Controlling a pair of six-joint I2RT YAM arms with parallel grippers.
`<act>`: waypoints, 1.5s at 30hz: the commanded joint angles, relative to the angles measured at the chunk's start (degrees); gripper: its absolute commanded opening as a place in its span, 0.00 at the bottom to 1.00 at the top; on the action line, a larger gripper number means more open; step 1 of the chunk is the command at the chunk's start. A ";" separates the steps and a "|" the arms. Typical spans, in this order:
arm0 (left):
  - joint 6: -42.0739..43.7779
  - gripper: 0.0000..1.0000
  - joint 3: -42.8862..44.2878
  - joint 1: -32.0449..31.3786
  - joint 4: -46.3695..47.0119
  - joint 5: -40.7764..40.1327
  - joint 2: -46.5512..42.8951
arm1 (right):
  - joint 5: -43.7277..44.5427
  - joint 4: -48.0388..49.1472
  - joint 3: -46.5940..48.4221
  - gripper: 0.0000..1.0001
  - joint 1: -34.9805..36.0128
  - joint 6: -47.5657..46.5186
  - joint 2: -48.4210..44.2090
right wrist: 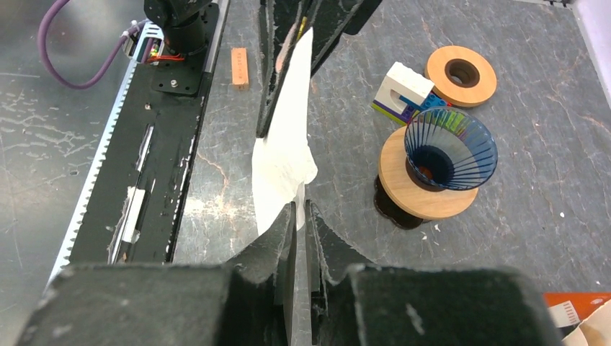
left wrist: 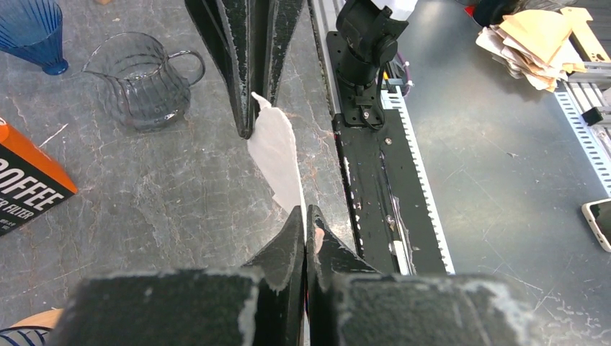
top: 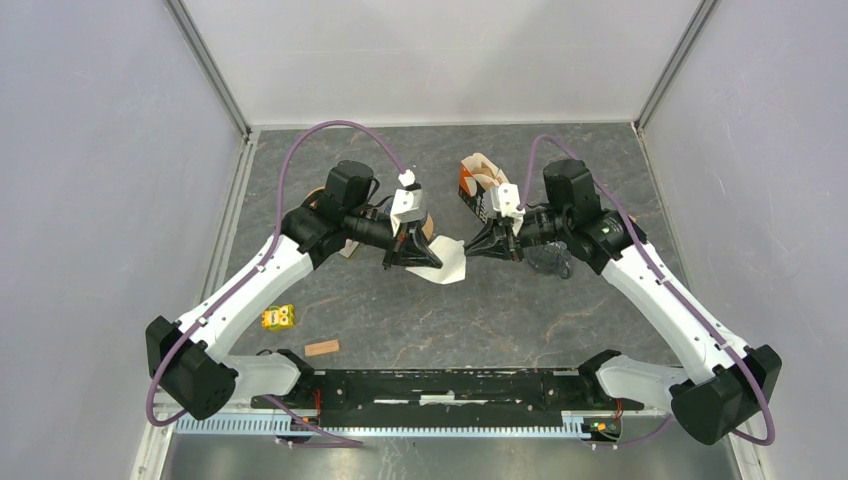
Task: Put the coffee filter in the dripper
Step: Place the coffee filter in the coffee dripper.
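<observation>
The white paper coffee filter hangs between my two grippers at mid-table. My left gripper is shut on one edge of the filter. The right gripper faces it from the other side. Its jaws stand a thin gap apart, with the filter's opposite edge reaching in between the tips. The dripper, a blue ribbed cone on a round wooden base, stands on the table to the right of the filter in the right wrist view. From above it is mostly hidden under my left gripper.
An orange coffee filter box stands behind the right gripper. A glass pitcher and another blue cone sit near it. A wooden ring and white-purple block lie beyond the dripper. A small wood block and yellow toy lie front left.
</observation>
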 commanded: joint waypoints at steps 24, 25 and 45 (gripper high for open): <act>4.98 0.02 -0.51 0.32 -1.40 3.30 -1.03 | -1.88 -4.80 3.39 0.22 0.20 -5.58 -2.14; 5.02 0.02 -0.52 0.41 -1.41 3.38 -1.04 | -1.35 -5.02 3.96 0.25 0.19 -5.59 -2.33; 1.87 0.02 -0.87 0.29 1.14 2.27 -0.40 | -1.27 -0.90 4.97 0.45 1.91 1.58 -3.36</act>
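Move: The left hand still pinches the filter; the dripper on its stand lies about 17 cm ahead of it, 7 cm left and 10 cm lower. The right fingers are at the filter's free edge, the filter's middle some 4 cm left, 1 cm back and 2 cm below. From the right hand the dripper is 15 cm ahead and 12 cm left, the filter box 26 cm ahead and 6 cm right. Right hand draws back about 2 cm, then rises 2.5 cm, opening off the filter's edge; left keeps its pinch. ##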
